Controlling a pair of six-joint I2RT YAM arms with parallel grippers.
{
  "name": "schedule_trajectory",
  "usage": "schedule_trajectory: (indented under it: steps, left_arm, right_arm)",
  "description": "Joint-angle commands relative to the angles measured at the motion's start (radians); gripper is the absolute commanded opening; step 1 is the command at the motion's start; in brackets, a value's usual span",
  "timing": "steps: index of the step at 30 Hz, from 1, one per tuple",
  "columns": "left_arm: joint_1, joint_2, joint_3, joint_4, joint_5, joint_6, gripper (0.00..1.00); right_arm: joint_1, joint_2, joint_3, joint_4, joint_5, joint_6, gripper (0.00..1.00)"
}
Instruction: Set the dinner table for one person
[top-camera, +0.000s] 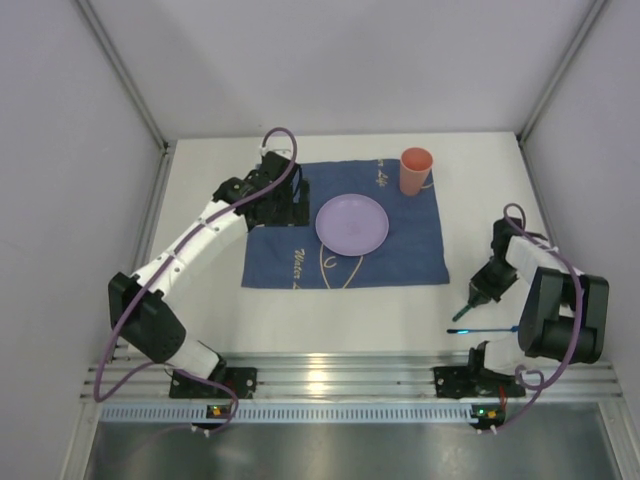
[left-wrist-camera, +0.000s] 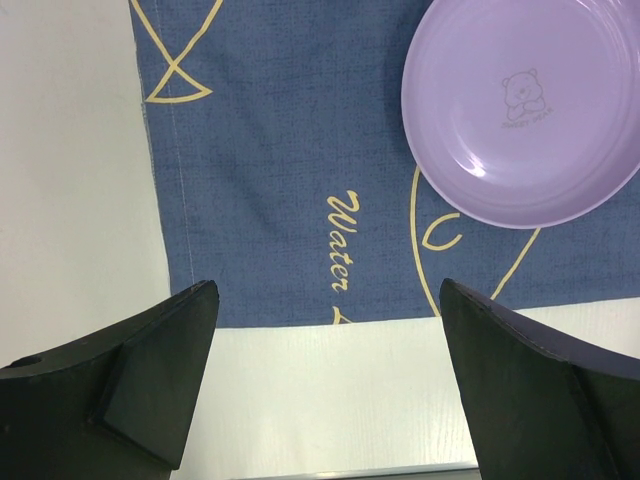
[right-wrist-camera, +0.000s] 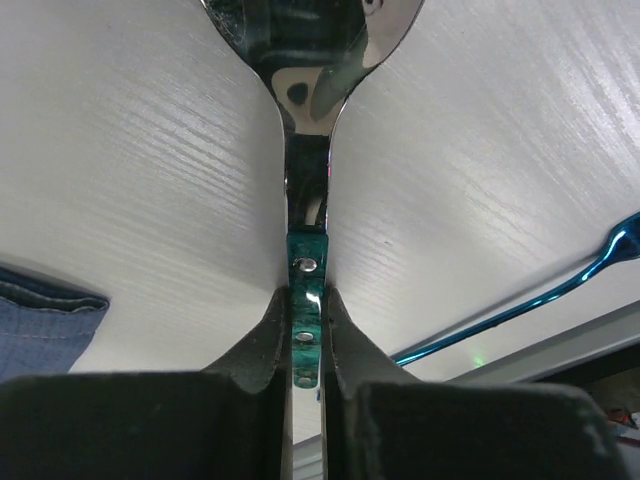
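Note:
On the white dinner table, my right gripper is shut on the green riveted handle of a steel spoon; the spoon's bowl points away from the jaws, over the tabletop. From above, this gripper is right of the dark-blue cloth, with the spoon sticking out toward the near edge. My left gripper stands open and empty above the cloth's left side. A purple plate lies mid-cloth, and an orange cup stands at its far right corner.
A thin blue utensil lies on the table near the right arm's base; its handle shows just right of the held spoon. The ribbed aluminium rail runs along the near edge. Grey walls close in both sides.

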Motion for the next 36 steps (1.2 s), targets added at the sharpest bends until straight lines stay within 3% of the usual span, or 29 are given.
schedule_trajectory:
  steps: [1, 4, 8, 12, 17, 23, 36]
  left_arm:
    - [0.007, 0.012, 0.025, 0.04, 0.011, 0.026, 0.98]
    - [0.01, 0.014, 0.024, 0.037, 0.01, 0.032, 0.97]
    - [0.018, 0.012, 0.018, 0.037, 0.014, 0.037, 0.98]
    - [0.025, 0.024, 0.022, 0.037, 0.028, 0.04, 0.98]
    - [0.034, 0.037, 0.054, 0.02, 0.028, 0.035, 0.98]
    - [0.041, 0.015, 0.057, 0.005, 0.007, 0.031, 0.98]
    - [0.053, -0.026, 0.03, -0.009, -0.028, 0.022, 0.98]
  right_arm:
    - [-0.011, -0.006, 0.042, 0.09, 0.139, -0.041, 0.0]
    - [0.022, -0.028, 0.194, -0.024, 0.242, -0.09, 0.0]
    - [0.172, -0.049, 0.41, -0.147, 0.343, -0.13, 0.0]
    - [0.355, 0.0, 0.568, -0.174, 0.27, -0.12, 0.0]
    - [0.534, 0.141, 0.614, -0.136, 0.146, -0.108, 0.0]
    - [0.588, 0.342, 0.668, -0.125, 0.136, -0.147, 0.0]
    - [0.61, 0.478, 0.755, -0.108, 0.165, -0.213, 0.0]
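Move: The right hand already grips the spoon's handle at table level. The free spot for it on the blue mat, between plate and mat's right edge, lies about 16 cm ahead and 14 cm left of this hand. The plate's middle is some 18 cm ahead and 29 cm left, the cup 28 cm ahead and 14 cm left, the fork 8 cm back and 4 cm left. From the left hand the spot is about 28 cm right, 2 cm ahead, 19 cm below. In a quick arc up and forward, then over to the left, the right arm lifts the spoon off the table to about 15 cm and carries it over the mat, sinking again beside the plate and easing forward a little, still some 4 cm higher than it began. The wrist swings about 40 degrees counter-clockwise while the fingers keep pinching the handle. ##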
